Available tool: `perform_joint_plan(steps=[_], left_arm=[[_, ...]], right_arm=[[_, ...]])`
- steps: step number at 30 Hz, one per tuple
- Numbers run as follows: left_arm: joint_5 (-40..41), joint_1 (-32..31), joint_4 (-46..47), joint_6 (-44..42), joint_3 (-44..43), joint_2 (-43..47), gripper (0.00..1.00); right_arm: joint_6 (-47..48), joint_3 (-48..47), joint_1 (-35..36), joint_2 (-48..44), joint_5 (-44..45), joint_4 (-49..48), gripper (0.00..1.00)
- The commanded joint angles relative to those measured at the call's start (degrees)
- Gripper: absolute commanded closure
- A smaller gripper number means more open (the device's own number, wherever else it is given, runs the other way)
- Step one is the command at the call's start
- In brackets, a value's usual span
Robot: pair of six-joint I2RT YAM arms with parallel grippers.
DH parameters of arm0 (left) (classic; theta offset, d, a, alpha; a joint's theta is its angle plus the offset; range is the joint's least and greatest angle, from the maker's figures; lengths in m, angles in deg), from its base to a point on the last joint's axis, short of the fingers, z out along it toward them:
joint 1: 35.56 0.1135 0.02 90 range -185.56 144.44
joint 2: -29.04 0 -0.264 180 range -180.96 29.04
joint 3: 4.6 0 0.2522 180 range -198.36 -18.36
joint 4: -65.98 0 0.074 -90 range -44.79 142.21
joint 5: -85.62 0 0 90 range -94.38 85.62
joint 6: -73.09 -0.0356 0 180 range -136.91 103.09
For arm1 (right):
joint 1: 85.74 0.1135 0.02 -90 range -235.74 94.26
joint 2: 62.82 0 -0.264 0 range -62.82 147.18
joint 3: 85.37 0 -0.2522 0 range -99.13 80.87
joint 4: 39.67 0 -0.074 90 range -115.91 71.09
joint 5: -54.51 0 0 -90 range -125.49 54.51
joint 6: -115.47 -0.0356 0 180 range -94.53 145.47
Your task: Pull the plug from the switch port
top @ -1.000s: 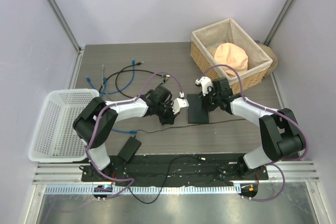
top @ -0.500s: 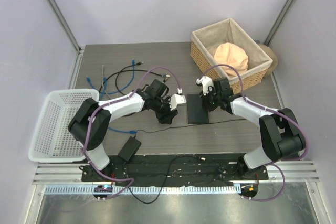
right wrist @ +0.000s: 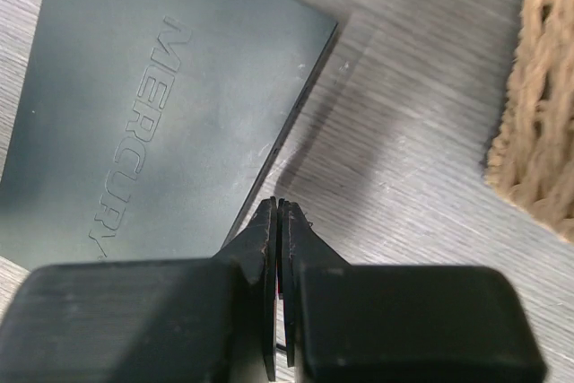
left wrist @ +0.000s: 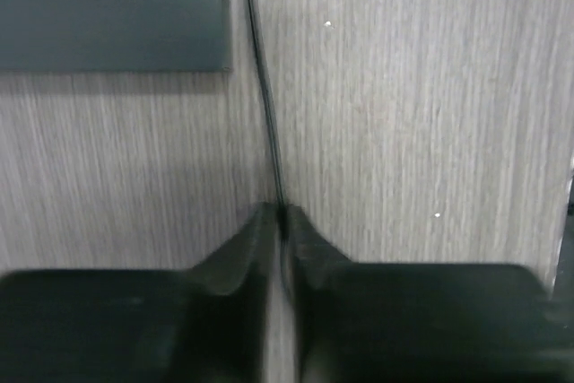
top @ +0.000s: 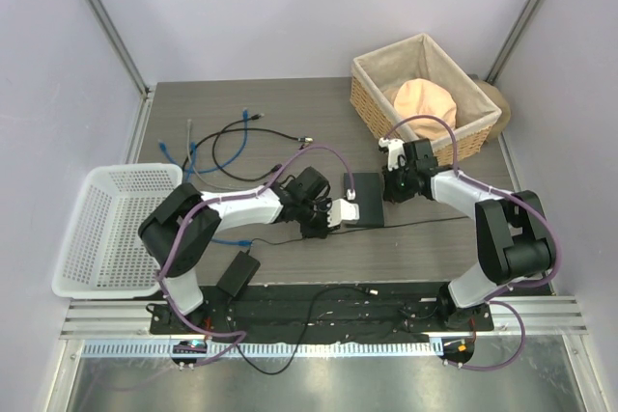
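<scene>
The switch (top: 367, 198) is a flat dark-grey box in the middle of the table; its lid (right wrist: 152, 105) bears the raised word MERCURY. A thin black cable (left wrist: 260, 87) runs past the switch's corner (left wrist: 108, 6) and in between my left gripper's (left wrist: 281, 213) tips, which are closing on it. In the top view the left gripper (top: 338, 214) sits at the switch's near left corner. My right gripper (right wrist: 280, 206) is shut and empty, just off the switch's right edge (top: 389, 188). The plug and the port are hidden.
A black power adapter (top: 238, 273) lies near the left arm's base. A white plastic basket (top: 106, 229) stands at the left. A wicker basket (top: 372, 108) holding a peach cloth (top: 425, 103) stands at the back right, close to the right gripper. Loose blue and black cables (top: 222, 142) lie at the back left.
My left gripper opened, moved right to the switch's near left corner and began closing on the thin cable. My right gripper slid from over the switch to its right edge.
</scene>
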Motion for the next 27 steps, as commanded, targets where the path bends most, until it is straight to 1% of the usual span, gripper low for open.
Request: perform_joint_plan(steps=[1,2,4,5,6,7,8,10,11,12,13,14,16,17,19,20,21,22,23,24,25,26,27], left_arm=[[5.6,-1.4,1.3,-3.7,3.4,0.3,0.97],[4.4,-1.2,1.5,-4.1,4.2,1.7,1.00],[4.1,-1.0,-3.2,-4.7,2.7,4.7,1.00],[4.3,0.3,-6.4,-5.8,1.1,5.2,1.00],[2.2,1.8,-12.2,-6.9,-2.2,6.0,1.00],[1.2,3.6,-14.2,-9.5,-3.5,8.3,1.00],[1.0,7.0,-15.8,-11.0,-4.7,9.6,1.00],[2.5,10.3,-20.8,-14.7,-10.2,11.7,1.00],[3.6,13.7,-22.3,-17.6,-12.6,12.8,1.00],[4.6,15.4,-25.5,-19.4,-18.8,12.8,1.00],[5.6,17.2,-27.6,-21.0,-22.6,12.3,1.00],[6.1,21.0,-29.6,-24.0,-31.2,10.5,1.00],[7.9,24.5,-34.6,-26.2,-40.8,7.7,1.00],[8.8,27.7,-36.3,-27.5,-51.4,3.6,1.00],[10.6,30.5,-40.0,-31.3,-62.4,-1.3,1.00],[11.9,32.8,-40.7,-32.3,-73.7,-3.8,1.00],[12.2,33.8,-41.7,-33.6,-79.1,-9.1,1.00],[12.2,34.9,-39.1,-28.1,-83.9,-11.5,1.00],[9.8,37.2,-38.8,-25.1,-94.5,-14.0,1.00],[5.4,38.0,-43.3,-25.4,-97.7,-18.2,1.00],[6.6,37.7,-44.3,-29.6,-98.2,-18.6,1.00],[8.7,36.3,-42.1,-31.9,-92.4,-17.9,1.00],[12.7,35.7,-38.9,-33.0,-87.4,-14.8,1.00]], right_arm=[[-1.1,1.2,-0.5,-2.7,0.4,0.9,0.99],[-1.1,1.4,-0.7,-3.0,0.4,1.0,0.99],[-1.1,2.0,-1.4,-3.8,0.6,1.2,0.99],[-1.1,2.2,-1.8,-3.9,0.5,1.3,0.99],[-1.1,2.2,-2.5,-4.0,0.6,1.2,0.99],[-1.1,2.4,-2.8,-4.3,0.6,1.2,0.99],[-1.2,2.3,-3.1,-4.4,0.7,1.2,0.99],[-1.3,2.1,-4.0,-4.5,0.6,0.9,0.99],[-1.5,1.8,-4.2,-4.5,0.7,0.9,0.99],[-1.7,1.5,-4.4,-4.5,0.7,0.8,0.99],[-1.7,1.0,-4.9,-4.2,0.7,0.9,0.99],[-1.8,0.8,-5.0,-4.0,0.6,0.9,0.99],[-1.8,-0.3,-5.4,-3.5,0.7,0.8,0.99],[-1.9,-0.7,-5.5,-3.3,0.7,0.8,0.99],[-1.9,-2.0,-5.4,-2.4,0.7,0.8,0.99],[-2.0,-2.3,-5.7,-2.2,0.7,0.9,0.99],[-1.9,-2.8,-5.7,-1.7,0.5,0.9,0.99],[-1.9,-3.4,-5.7,-1.5,0.6,0.8,0.99],[-1.9,-3.7,-5.7,-1.2,0.6,0.7,0.99],[-1.8,-4.0,-5.7,-0.8,0.4,0.7,0.99],[-1.8,-4.4,-5.7,-0.8,0.5,0.6,0.99],[-1.8,-4.6,-5.8,-0.7,0.5,0.6,0.99],[-1.8,-4.7,-5.7,-0.7,0.6,0.5,0.99]])
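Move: The thin black power cord lies right at the left fingertips, about 1 cm below the hand point. From that hand the switch's middle is some 7 cm ahead and 8 cm right, the black adapter about 10 cm back and 20 cm left, and the nearest blue plug 3 cm back and 17 cm left. From the right hand, that stretch of cord is about 7 cm back and 13 cm left, the switch's middle 5 cm left and level fore and aft. The left fingers, still a little open, close and pinch the thin cord, draw it briefly left low over the table, then whip it up about 40 cm, forward some 30 cm and left 20 cm, away from the switch, the hand tipping up roughly 55 degrees and swinging counter-clockwise while keeping its grip. Meanwhile the shut right hand backs off from the switch's right side, some 3 cm to the right, easing slightly back and then forward again. ##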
